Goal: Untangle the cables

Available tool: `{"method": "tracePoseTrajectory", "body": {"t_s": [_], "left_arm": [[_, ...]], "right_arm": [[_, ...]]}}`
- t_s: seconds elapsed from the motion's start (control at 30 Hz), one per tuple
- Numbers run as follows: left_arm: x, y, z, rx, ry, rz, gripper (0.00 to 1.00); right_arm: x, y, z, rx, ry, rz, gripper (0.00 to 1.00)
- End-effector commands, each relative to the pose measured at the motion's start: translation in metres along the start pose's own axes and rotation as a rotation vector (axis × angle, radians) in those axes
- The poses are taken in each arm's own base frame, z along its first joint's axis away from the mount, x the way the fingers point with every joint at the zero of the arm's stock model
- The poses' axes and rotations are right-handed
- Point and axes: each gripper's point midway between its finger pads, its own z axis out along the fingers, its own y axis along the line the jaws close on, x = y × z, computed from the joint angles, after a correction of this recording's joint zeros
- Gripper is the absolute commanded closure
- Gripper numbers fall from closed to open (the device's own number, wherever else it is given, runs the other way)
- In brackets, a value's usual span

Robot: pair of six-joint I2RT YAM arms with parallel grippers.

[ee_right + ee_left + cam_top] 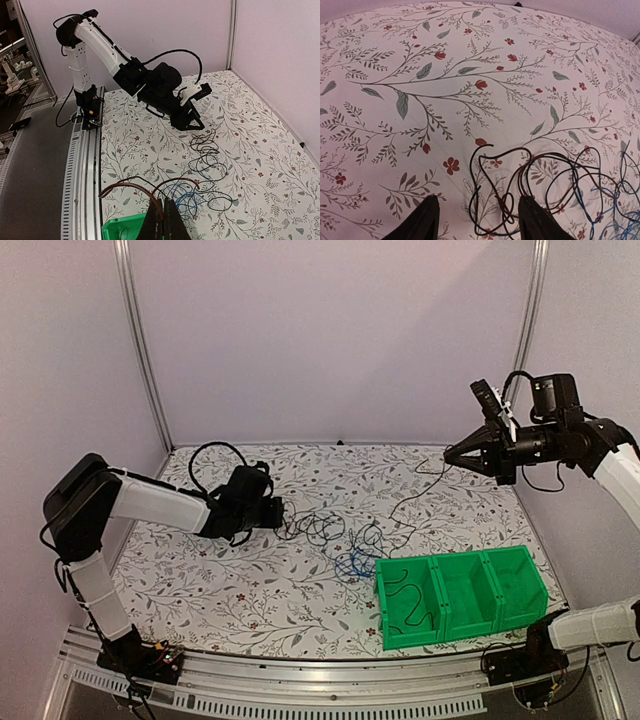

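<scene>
A tangle of thin black cables point(322, 530) lies mid-table, with a bright blue cable point(355, 564) looped at its right end. My left gripper point(280, 512) is low at the tangle's left end. It is open, its two dark fingers point(427, 220) straddling black loops point(492, 200) without touching them. My right gripper point(448, 455) is raised at the back right, shut on a dark cable point(125, 185) that arcs out of its tips point(165, 201). That cable hangs as a thin line point(405, 502) down toward the tangle. The blue cable point(186, 199) lies to the left and in front of the right gripper.
A green three-compartment bin point(505, 558) sits at the front right, a black cable point(408, 605) lying in its left compartment. A thick black hose point(205, 455) loops off the left arm. The enclosure walls stand close behind and beside the right arm.
</scene>
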Motion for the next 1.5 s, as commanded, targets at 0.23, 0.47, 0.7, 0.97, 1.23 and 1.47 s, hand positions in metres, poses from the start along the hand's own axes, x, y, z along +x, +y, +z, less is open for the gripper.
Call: {"method": "tracePoseTrajectory", "body": {"t_s": [0.23,0.47,0.7,0.97,1.23,1.47], "left_arm": [[-0.015,0.014,-0.014,-0.091,-0.012,0.031,0.45],[-0.009,0.018,-0.010,-0.106,0.008,0.035,0.45],[-0.008,0.021,-0.013,-0.115,0.009,0.036,0.45],[-0.007,0.026,-0.020,-0.122,0.000,0.025,0.45],[-0.005,0.024,-0.018,-0.114,0.004,0.018,0.45],[-0.001,0.023,-0.014,-0.108,0.015,0.015,0.45]], "right_arm": [[0.067,0.031,0.016,-0.072,0.166,0.000,1.00],[0.118,0.035,0.037,-0.097,0.297,-0.001,1.00],[0.160,0.052,0.059,-0.129,0.452,-0.050,1.00],[0.208,0.053,0.072,-0.126,0.659,-0.106,1.00],[0.213,0.040,0.061,-0.067,0.746,-0.180,1.00],[0.198,0.032,0.038,-0.006,0.781,-0.350,1.00]]}}
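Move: Below and slightly behind the right hand, which already holds a dark cable, the green bin's left compartment lies about 7 cm back, 2 cm to the left and 31 cm down. The middle compartment is some 7 cm back and 10 cm right; the blue cable lies about 5 cm ahead and 12 cm left, roughly 34 cm down. From the left hand, the left compartment is about 24 cm back, 29 cm right and 3 cm below. Lowering the dangling cable into the bin's left compartment, the right hand sinks about 22 cm while drawing back some 6 cm, and swings its fingers from pointing left to steeply down, roughly 45 degrees, ending close over the divider towards the middle compartment. Its fingers stay shut on the cable. The left hand, open and empty, eases a couple of centimetres left, away from the tangle. ##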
